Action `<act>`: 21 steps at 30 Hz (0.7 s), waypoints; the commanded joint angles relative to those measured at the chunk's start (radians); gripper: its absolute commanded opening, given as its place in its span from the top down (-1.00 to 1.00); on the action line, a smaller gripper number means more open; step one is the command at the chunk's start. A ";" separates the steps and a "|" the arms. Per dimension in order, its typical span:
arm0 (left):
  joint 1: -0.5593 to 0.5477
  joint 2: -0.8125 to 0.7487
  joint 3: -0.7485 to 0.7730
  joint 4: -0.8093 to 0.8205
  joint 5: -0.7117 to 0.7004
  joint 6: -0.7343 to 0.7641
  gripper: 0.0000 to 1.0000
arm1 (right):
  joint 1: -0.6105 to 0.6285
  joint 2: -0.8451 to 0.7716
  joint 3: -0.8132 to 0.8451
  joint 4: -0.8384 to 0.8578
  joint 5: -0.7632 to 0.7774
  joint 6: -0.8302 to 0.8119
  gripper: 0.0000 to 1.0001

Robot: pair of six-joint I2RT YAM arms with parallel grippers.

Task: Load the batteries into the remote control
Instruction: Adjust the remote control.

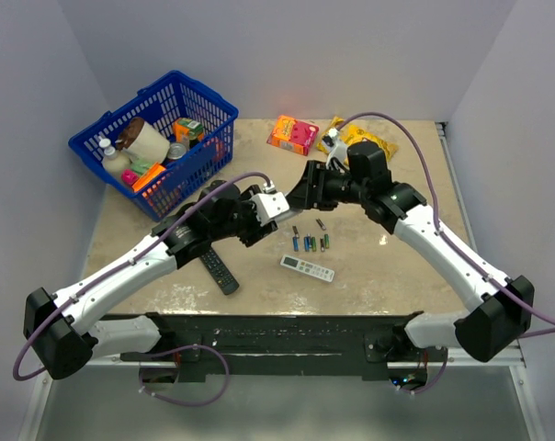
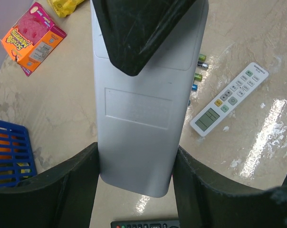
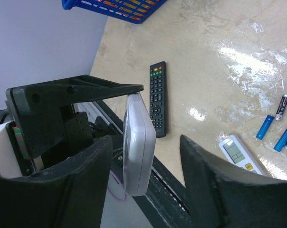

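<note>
My left gripper (image 2: 136, 152) is shut on the remote control (image 2: 136, 123), pressing both long edges near its lower end, with the plain white back toward the camera. It holds the remote control (image 1: 276, 204) in the air above the table. My right gripper (image 3: 146, 142) is open and straddles the far end of the remote control (image 3: 138, 142), with a gap to the right-hand finger. One right finger (image 2: 134, 33) covers the top of the remote's back. The batteries (image 1: 311, 241) lie loose on the table, and the batteries (image 3: 276, 130) show blue, green and dark grey.
A slim white remote (image 1: 307, 268) lies just in front of the batteries. A black remote (image 1: 219, 269) lies to the left under my left arm. A blue basket (image 1: 209, 96) of groceries stands back left, an orange box (image 1: 292, 134) and a yellow packet (image 1: 360, 136) at the back.
</note>
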 commanded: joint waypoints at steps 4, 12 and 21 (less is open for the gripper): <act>-0.005 -0.002 0.050 0.015 -0.029 0.038 0.69 | 0.013 0.004 -0.012 0.054 -0.001 0.029 0.21; -0.005 -0.041 0.034 0.076 -0.094 0.029 0.18 | 0.015 -0.059 -0.078 0.168 0.022 0.095 1.00; -0.002 -0.307 -0.125 0.418 -0.375 -0.358 -0.85 | 0.013 -0.189 -0.212 0.471 0.118 0.247 1.00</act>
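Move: The remote control's near end is still between my left fingers; its middle lies about 4 cm right, 1 cm ahead and 3 cm above them. From my right hand, already open around the other end, that middle is roughly 3 cm left, 2 cm back and 2 cm lower. Also from my right hand, on the table some 26 cm below, the batteries lie about 9 cm ahead and 4 cm right, the white remote 1 cm ahead and 3 cm right. I shut my right fingers across the thickness of the remote control's upper end, barely shifting as they pinch it. Only then do I spread my left fingers off its edges and draw that hand up and to the left, about 5 cm up and turning some 15 degrees counter-clockwise, while my right hand keeps its pinch, rises roughly 3 cm and rolls slightly. ##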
